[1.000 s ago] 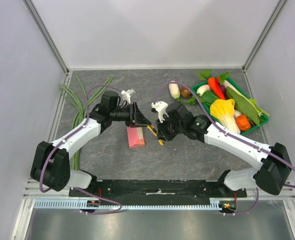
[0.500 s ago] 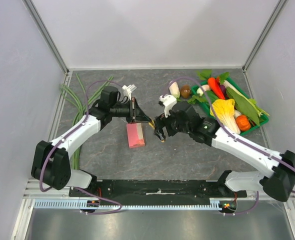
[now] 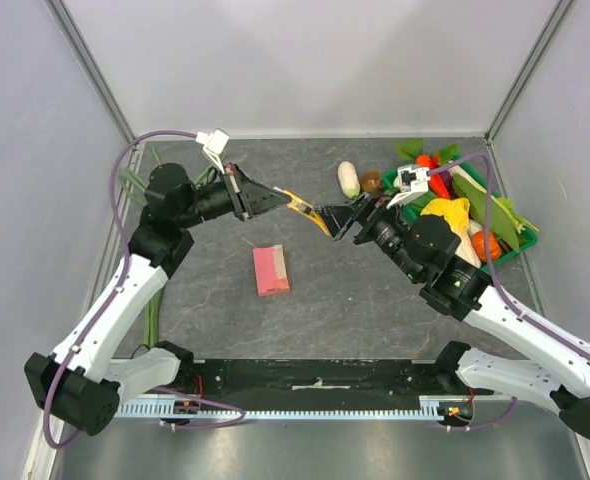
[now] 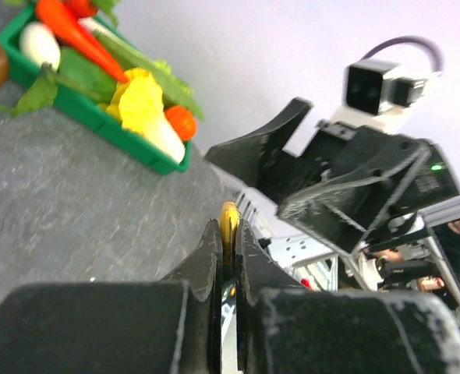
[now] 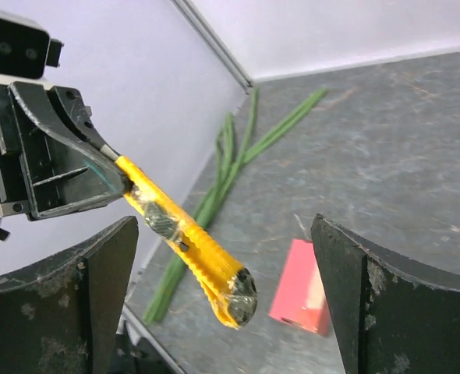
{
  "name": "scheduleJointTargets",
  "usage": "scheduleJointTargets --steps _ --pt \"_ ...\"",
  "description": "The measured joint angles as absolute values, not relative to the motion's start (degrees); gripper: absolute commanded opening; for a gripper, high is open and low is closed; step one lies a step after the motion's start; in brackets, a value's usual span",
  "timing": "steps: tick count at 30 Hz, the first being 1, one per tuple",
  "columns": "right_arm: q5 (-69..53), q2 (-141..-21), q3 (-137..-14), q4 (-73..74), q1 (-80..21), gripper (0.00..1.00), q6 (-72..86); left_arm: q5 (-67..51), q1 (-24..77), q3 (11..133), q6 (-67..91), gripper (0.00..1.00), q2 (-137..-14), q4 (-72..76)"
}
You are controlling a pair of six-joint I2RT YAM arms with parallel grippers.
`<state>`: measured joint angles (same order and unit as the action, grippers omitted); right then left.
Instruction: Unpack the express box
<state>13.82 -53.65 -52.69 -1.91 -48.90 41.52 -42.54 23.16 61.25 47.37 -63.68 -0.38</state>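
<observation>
The express box (image 3: 271,270), flat and pink-red, lies on the grey tabletop in the middle; the right wrist view shows the express box (image 5: 306,290) below the knife. A yellow utility knife (image 3: 303,208) hangs in the air above the table, with my left gripper (image 3: 275,197) shut on one end of it. In the left wrist view the knife (image 4: 228,220) is a thin yellow edge pinched between the jaws of my left gripper (image 4: 227,234). My right gripper (image 3: 337,218) stands open around the free end of the knife (image 5: 187,234), touching nothing.
A green tray (image 3: 516,246) of toy vegetables stands at the back right, with a white radish (image 3: 348,179) and a brown piece (image 3: 372,182) beside it. Long green stalks (image 3: 155,215) lie along the left wall.
My left gripper shut on the knife and lifted it up and back from beside the box. The right gripper opened wide, let the knife go and rose along with it.
</observation>
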Motion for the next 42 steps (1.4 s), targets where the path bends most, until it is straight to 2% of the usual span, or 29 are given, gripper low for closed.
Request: scheduleJointTargets --steps 9,13,20,30,36,42 --pt "5.78 -55.77 -51.70 -17.37 -48.90 0.98 49.21 -33.47 23.16 59.35 62.35 0.02 -55.83 8.64" --pt "1.15 -57.14 -51.70 -24.16 -48.90 0.84 52.95 -30.02 23.42 56.34 67.44 0.02 -53.39 12.75" --pt "-5.04 -62.13 -53.54 -29.45 -49.04 0.71 57.67 -25.78 25.50 50.33 72.77 0.02 -52.73 21.87" --pt "-5.10 -62.98 -53.74 -29.95 -49.76 0.61 59.00 -21.19 27.49 43.31 74.24 0.02 -49.45 30.48" --pt "-5.04 -64.03 -54.76 -29.65 -49.78 0.51 59.18 -21.06 27.49 42.70 74.32 0.02 -49.39 31.94" --pt "-4.67 -65.30 -54.92 -29.50 -49.78 0.48 59.61 -21.06 27.49 41.23 74.67 0.02 -49.32 33.08"
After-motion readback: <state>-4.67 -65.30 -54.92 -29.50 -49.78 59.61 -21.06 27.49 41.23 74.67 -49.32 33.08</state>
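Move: The yellow cutter, still gripped at one end by the left fingers, has its middle about 8 cm left of the right hand, 2 cm back and 2 cm lower. From the left hand, that middle is some 5 cm to the right, 2 cm back and 2 cm down; the open right gripper is about 13 cm to its right, level with it. The red box lies on the table, 3 cm left of the left hand, 4 cm ahead and some 34 cm below. Bring the wide-open right gripper about 7 cm left and equally far up, drawing back slightly, turning counter-clockwise and tipping its fingers up, to take the cutter's free end between its fingers; close them to roughly half, slowly. Meanwhile keep the left grip shut on the cutter, rise some 7 cm while tilting the fingertips up about 30 degrees, easing slightly left and back, then hold nearly still. ##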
